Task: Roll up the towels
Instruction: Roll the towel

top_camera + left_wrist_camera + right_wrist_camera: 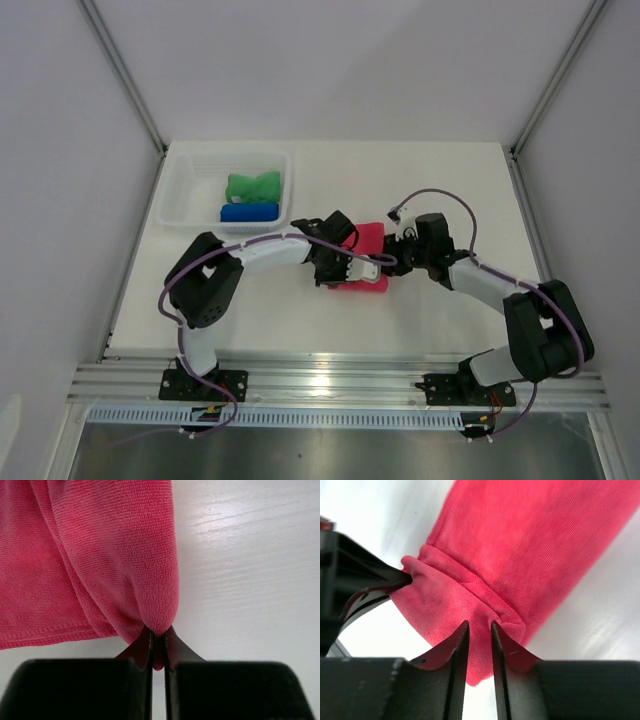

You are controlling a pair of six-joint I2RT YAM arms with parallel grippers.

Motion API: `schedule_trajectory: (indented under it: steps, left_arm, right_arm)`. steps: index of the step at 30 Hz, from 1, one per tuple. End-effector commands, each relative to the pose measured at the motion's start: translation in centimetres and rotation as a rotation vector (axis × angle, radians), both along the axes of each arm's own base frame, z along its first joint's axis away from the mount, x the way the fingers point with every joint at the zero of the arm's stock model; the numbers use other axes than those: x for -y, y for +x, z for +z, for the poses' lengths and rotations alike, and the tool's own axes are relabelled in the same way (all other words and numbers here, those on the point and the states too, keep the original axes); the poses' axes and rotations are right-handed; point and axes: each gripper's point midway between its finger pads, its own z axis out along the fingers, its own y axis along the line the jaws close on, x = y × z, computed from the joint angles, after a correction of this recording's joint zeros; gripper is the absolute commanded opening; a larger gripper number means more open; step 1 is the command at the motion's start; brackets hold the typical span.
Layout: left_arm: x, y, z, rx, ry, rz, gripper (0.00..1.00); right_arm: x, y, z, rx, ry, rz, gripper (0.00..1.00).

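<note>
The pink towel lies partly rolled on the white table between my two grippers. My left gripper is shut on a pinched fold at the end of the pink towel. My right gripper stands slightly open, its fingers either side of the pink towel's near corner without squeezing it. The left gripper's fingers hold the same end of the cloth just to the left in the right wrist view. A green towel and a rolled blue towel sit in the basket.
The white plastic basket stands at the back left of the table. Both arms reach in toward the table's middle, left gripper and right gripper close together. Metal frame posts rise at the table's back corners.
</note>
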Motion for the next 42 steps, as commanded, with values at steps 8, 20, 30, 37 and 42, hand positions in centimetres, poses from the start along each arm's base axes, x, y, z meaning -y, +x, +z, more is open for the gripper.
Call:
schedule_trajectory:
  steps: [8,20,30,37,42]
  left_arm:
    - [-0.4,-1.6,2.1,-0.283,-0.065,0.102,0.01]
    - [0.2,-1.0,3.5,-0.351,-0.110,0.121,0.01]
    - [-0.4,-1.0,3.1,-0.367,-0.094,0.123,0.01]
    - [-0.5,-1.1,2.8,-0.385,-0.086,0.125,0.01]
    - [-0.5,-0.9,3.1,-0.400,-0.095,0.136,0.01]
  right_arm:
    - [2.4,-1.7,5.9,0.363,-0.109,0.232,0.34]
    - [-0.3,-6.8,4.7,0.761,-0.204,0.677,0.47]
    - [-1.8,-3.9,4.1,0.881,-0.339,0.707,0.56]
    - [-1.5,-2.9,2.9,0.874,-0.393,0.698,0.57]
    - [-1.4,-4.3,0.7,0.790,-0.370,0.771,0.57]
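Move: The near-side fold's right end, for the right gripper, lies about 3 cm back, 1 cm left and 4 cm below its fingertips. The red towel's flat part spreads from there, its middle some 5 cm ahead of that gripper, 4 cm left and 5 cm down. The left gripper already pinches the fold's left end; from it the right end is about 14 cm to the right, level fore and aft, 1 cm down. Lift the right gripper some 7 cm off the towel, swing it back towards yourself, then forward a little and down over the fold's right end, rolling the wrist about 65 degrees counter-clockwise and opening the fingers to roughly half, either side of that end. Keep the left pinch shut, easing up and slightly back-left a couple of centimetres while its fingertips tilt towards the base. ##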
